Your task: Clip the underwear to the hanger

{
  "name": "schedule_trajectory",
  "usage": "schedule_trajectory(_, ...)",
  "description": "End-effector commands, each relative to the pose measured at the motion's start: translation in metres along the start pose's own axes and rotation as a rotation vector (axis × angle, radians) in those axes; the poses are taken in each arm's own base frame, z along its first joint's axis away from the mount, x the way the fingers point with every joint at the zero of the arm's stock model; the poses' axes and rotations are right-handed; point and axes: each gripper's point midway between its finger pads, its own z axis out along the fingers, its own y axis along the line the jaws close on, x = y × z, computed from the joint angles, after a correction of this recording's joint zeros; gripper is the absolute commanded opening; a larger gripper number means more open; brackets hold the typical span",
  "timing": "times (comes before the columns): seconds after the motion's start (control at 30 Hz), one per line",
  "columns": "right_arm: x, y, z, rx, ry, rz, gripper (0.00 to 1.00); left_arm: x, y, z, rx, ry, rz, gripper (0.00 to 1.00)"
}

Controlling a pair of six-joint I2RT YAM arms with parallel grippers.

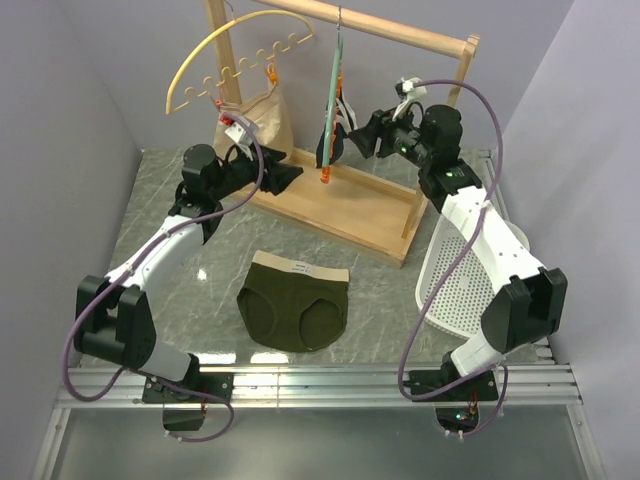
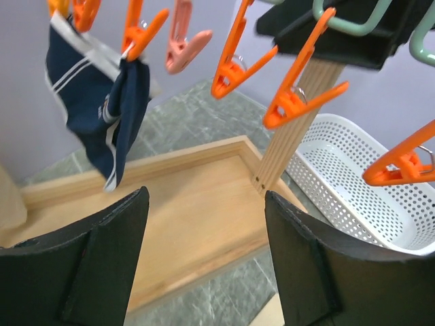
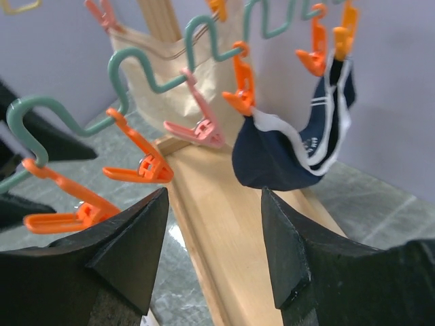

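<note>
The olive-green underwear (image 1: 293,305) with a tan waistband lies flat on the table, between the two arm bases. The teal hanger (image 1: 333,90) hangs edge-on from the wooden rail, and its wavy arc (image 3: 170,80) carries orange clips (image 3: 139,163). A navy garment (image 3: 299,149) hangs from two of them. My left gripper (image 1: 290,172) is raised left of the hanger, open and empty (image 2: 207,197), with clips (image 2: 296,102) above it. My right gripper (image 1: 355,135) is close on the hanger's right, also open and empty (image 3: 214,193).
A cream-yellow scalloped hanger (image 1: 230,60) on the rail's left holds a beige garment (image 1: 262,120). The wooden rack base (image 1: 340,205) sits under both grippers, with its upright post (image 2: 299,129) near the left gripper. A white perforated basket (image 1: 460,270) stands at the right.
</note>
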Motion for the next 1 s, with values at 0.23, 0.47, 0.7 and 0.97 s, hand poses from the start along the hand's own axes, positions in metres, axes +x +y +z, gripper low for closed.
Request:
schedule_trajectory(0.23,-0.026,0.026,0.02,-0.226,-0.141,-0.267,0.64,-0.046,-0.013,0.023,0.153,-0.132,0.167,0.75)
schedule_trajectory(0.47,-0.026,0.026,0.029,-0.264,-0.163,-0.327,0.65,-0.045,0.0,0.04,0.161,-0.141,0.197,0.75)
schedule_trajectory(0.7,-0.023,0.026,0.041,-0.298,-0.173,-0.373,0.63,-0.043,0.003,0.046,0.171,-0.14,0.193,0.75)
schedule_trajectory(0.97,-0.029,0.032,0.049,-0.355,-0.208,-0.415,0.62,-0.043,0.006,0.053,0.182,-0.136,0.194,0.75)
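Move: The pink clip, midway along the green hanger, is about 4 cm ahead, 7 cm left and 3 cm above the right hand. From the left hand it lies some 8 cm ahead, 9 cm right and 6 cm up. An orange clip hangs at its height about 4 cm nearer the robot; the hung navy underwear is roughly 5 cm beyond the pink clip and some 6 cm lower. Open hands converge on the pink clip: right one leftward, tilting up, left one forward-right, each about 5 cm. ##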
